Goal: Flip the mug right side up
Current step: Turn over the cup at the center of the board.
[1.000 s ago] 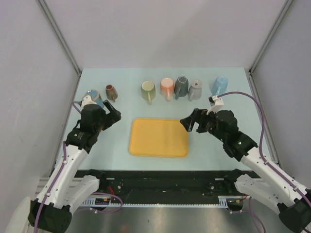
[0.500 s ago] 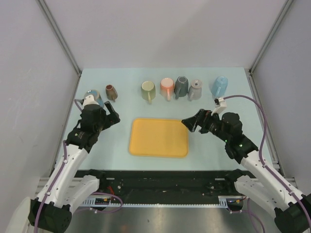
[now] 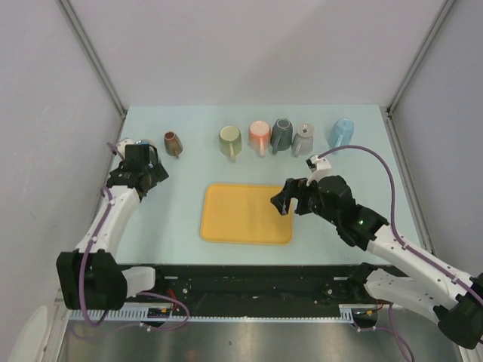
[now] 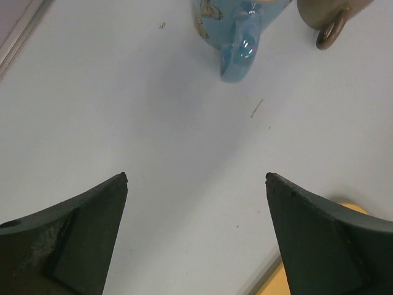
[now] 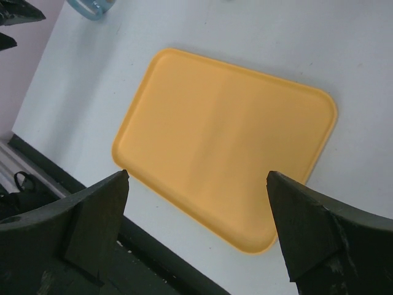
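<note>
A blue mug (image 4: 236, 24) lies on the table with its handle toward my left gripper (image 4: 196, 178). The gripper hangs open just short of it and touches nothing. In the top view the left gripper (image 3: 143, 167) covers most of this mug. A brown mug (image 3: 173, 143) lies just to its right. My right gripper (image 3: 283, 197) hovers open and empty over the right edge of the yellow tray (image 3: 226, 219). In the right wrist view the right gripper (image 5: 198, 175) frames the tray (image 5: 224, 144). I cannot tell which mug the task means.
Along the back stands a row of mugs: green (image 3: 229, 139), pink (image 3: 259, 137), dark grey (image 3: 281, 134), grey (image 3: 303, 138) and light blue (image 3: 341, 132). Grey walls close in the left and right sides. A black rail runs along the table's near edge.
My left arm has swung left and toward the back, so its gripper now sits over the blue mug. The right gripper has moved left over the tray's right edge. Both stay open.
</note>
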Controlling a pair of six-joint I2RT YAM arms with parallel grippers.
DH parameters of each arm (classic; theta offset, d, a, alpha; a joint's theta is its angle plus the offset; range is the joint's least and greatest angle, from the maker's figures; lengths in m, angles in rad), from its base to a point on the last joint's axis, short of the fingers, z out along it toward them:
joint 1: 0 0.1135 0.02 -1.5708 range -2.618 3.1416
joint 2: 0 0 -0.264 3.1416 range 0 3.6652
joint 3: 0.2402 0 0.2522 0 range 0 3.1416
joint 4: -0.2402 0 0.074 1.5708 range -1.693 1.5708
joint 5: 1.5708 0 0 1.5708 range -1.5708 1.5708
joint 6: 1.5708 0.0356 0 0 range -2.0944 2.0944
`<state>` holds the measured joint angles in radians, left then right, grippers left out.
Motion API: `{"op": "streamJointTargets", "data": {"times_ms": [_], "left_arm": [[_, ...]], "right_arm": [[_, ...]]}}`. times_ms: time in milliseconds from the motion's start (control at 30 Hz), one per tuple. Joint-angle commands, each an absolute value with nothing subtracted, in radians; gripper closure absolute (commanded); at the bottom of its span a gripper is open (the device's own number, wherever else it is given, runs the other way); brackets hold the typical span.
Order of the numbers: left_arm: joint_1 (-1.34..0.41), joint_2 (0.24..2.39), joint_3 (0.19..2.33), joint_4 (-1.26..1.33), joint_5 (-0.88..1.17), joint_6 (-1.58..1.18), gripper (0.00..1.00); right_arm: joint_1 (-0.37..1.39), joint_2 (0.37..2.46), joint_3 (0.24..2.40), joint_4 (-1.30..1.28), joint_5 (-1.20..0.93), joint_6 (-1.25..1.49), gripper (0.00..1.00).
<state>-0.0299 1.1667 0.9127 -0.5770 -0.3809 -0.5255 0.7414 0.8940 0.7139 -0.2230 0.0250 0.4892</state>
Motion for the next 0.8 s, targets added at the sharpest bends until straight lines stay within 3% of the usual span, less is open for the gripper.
{"op": "streamJointTargets", "data": {"times_ms": [0, 200, 767], "left_arm": [[-0.005, 1.265, 0.992, -0.503, -0.359, -0.537, 0.02], [0.034, 1.383, 1.017, -0.379, -0.243, -0.496, 0.09], [0.107, 1.568, 1.097, -0.290, -0.227, -0.405, 0.32]], "right_arm": [[0.749, 0.917, 0.756, -0.250, 0.126, 0.443, 0.00], [0.749, 0.920, 0.759, -0.259, 0.127, 0.437, 0.00], [0.723, 0.907, 0.759, -0.279, 0.107, 0.400, 0.00]]}}
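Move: The blue mug that the left hand goes for, its handle turned back towards the hand, stands about 15 cm ahead, 4 cm to the left and 10 cm below. The brown mug is right beside it, roughly 16 cm ahead and 5 cm right of the hand; the green mug is some 15 cm ahead and 26 cm right, both at much the same depth. From the right hand the blue mug lies around 55 cm left, 23 cm ahead, 15 cm lower. Towards the blue mug's handle the left hand reaches about 8 cm forward while sinking some 5 cm, edging 3 cm left over the second half. Its fingers keep pointing down and ahead and draw in from wide open to about two thirds, still short of the handle. The right hand, empty and open, eases about 2 cm down and 2 cm right. ##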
